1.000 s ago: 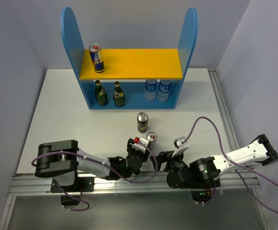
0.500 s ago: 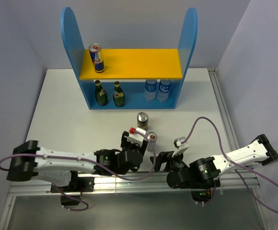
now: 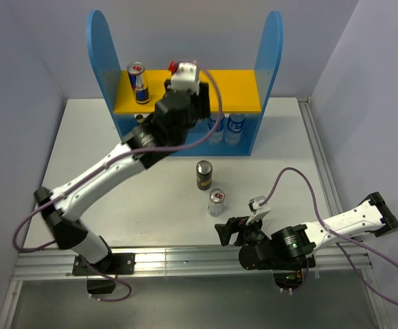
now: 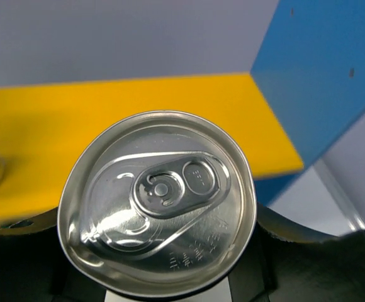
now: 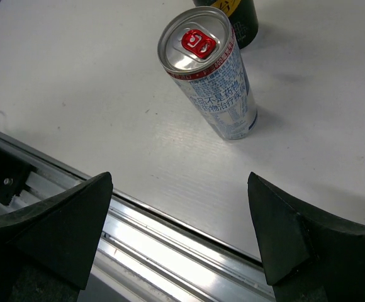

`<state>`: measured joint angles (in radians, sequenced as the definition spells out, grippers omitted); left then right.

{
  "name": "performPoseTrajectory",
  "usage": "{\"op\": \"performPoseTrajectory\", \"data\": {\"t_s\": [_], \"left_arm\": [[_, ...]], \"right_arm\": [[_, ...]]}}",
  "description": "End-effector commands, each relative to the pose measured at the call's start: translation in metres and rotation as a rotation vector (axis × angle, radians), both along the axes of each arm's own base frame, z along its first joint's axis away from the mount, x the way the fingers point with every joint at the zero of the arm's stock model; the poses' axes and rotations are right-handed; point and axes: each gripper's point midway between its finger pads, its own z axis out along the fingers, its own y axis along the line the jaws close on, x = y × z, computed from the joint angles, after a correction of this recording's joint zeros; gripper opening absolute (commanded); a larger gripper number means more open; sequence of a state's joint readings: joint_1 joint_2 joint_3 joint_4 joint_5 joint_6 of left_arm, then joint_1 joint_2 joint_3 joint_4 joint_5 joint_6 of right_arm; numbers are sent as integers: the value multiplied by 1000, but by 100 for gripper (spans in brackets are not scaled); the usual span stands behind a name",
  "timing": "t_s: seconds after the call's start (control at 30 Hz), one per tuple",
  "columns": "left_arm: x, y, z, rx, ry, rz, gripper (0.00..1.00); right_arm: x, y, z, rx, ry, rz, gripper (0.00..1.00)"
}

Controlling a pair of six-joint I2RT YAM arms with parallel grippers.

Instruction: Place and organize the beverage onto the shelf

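Observation:
The shelf (image 3: 267,55) stands at the back, with blue sides and a yellow-orange upper board (image 3: 233,89). A blue-silver can (image 3: 138,82) stands on the board's left end. My left gripper (image 3: 195,103) reaches up to the board. In the left wrist view it (image 4: 163,264) is shut on a silver-topped can (image 4: 157,201) in front of the board (image 4: 44,126). That can is hidden in the top view. A dark can (image 3: 204,175) and a silver can (image 3: 216,202) stand on the table. My right gripper (image 3: 235,229) is open and empty, just short of the silver can (image 5: 211,72).
Two blue-labelled drinks (image 3: 225,127) stand on the shelf's lower level at the right. The left arm (image 3: 103,175) hides most of the lower level's left side. The dark can (image 5: 233,16) stands behind the silver one. A metal rail (image 5: 170,251) runs along the table's near edge.
The left arm has swung from low beside the silver can at the table's front up to the shelf's upper board. Both table cans and the right arm have stayed put.

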<state>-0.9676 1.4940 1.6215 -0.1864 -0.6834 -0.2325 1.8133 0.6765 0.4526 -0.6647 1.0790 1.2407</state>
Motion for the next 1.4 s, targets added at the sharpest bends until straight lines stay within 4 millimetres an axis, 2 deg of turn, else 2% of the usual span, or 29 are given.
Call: {"op": "performPoseTrajectory", "data": {"t_s": [0.0,0.03,0.07,0.1,0.13,0.17,0.2,0.27,0.6,0.87,0.93,0.97,1.0,1.07,1.1,1.17,1.2,1.37], "left_arm": [[32,-20,57,-19,-87,-89,0],[39,-23,62,-18,-92,-93,0],[43,-19,87,-44,-123,-86,0],[56,-35,73,-20,-101,-108,0],[63,-36,75,-20,-104,-105,0],[65,-35,96,-53,-136,-107,0],[76,-47,79,-28,-109,-123,0],[85,-50,83,-44,-120,-131,0],[122,-83,35,-26,-84,-176,0],[134,-82,22,15,-97,-138,0],[136,-83,17,23,-95,-137,3],[136,-85,15,27,-92,-140,7],[137,-85,13,29,-93,-143,27],[137,-88,8,37,-88,-153,54],[137,-89,7,36,-89,-154,71],[138,-89,3,42,-84,-150,95],[138,-88,4,44,-87,-148,99],[137,-88,4,42,-94,-150,99]], "right_arm": [[2,2,7,50,-13,-20,95],[2,2,7,49,-11,-21,95],[3,2,8,53,-12,-23,95],[3,2,8,52,-11,-22,95],[3,2,7,51,-11,-23,95],[2,2,7,52,-10,-22,95],[2,2,7,53,-10,-22,95],[3,1,8,57,-8,-25,95],[3,-2,9,104,2,-15,94],[3,-2,9,95,1,-19,94],[3,-2,9,94,-2,-21,94],[3,-2,9,97,0,-20,94],[3,-2,10,101,2,-19,94],[3,-2,9,97,-1,-19,94],[2,-2,9,97,0,-16,94],[3,-2,9,98,0,-20,94],[3,-2,9,95,-1,-19,94],[3,-2,9,95,-2,-22,94]]}}
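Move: The left hand holds the silver can. The free spot for it on the yellow top shelf lies about 13 cm ahead, 9 cm to the right and some 10 cm below. On the same shelf the blue energy can stands about 23 cm left of that spot, about as far out, and the shelf's right side wall rises some 11 cm to its right. From the right hand the spot is roughly 38 cm ahead, 3 cm left and 20 cm up. Forward and to the right, the left hand carries the silver can some 13 cm in over the yellow shelf, first rising about 3 cm, then sinking about 7 cm to set the can down while swinging slightly clockwise. It pauses there, opens its fingers wide to let go of the can, and starts to lift a couple of centimetres. ##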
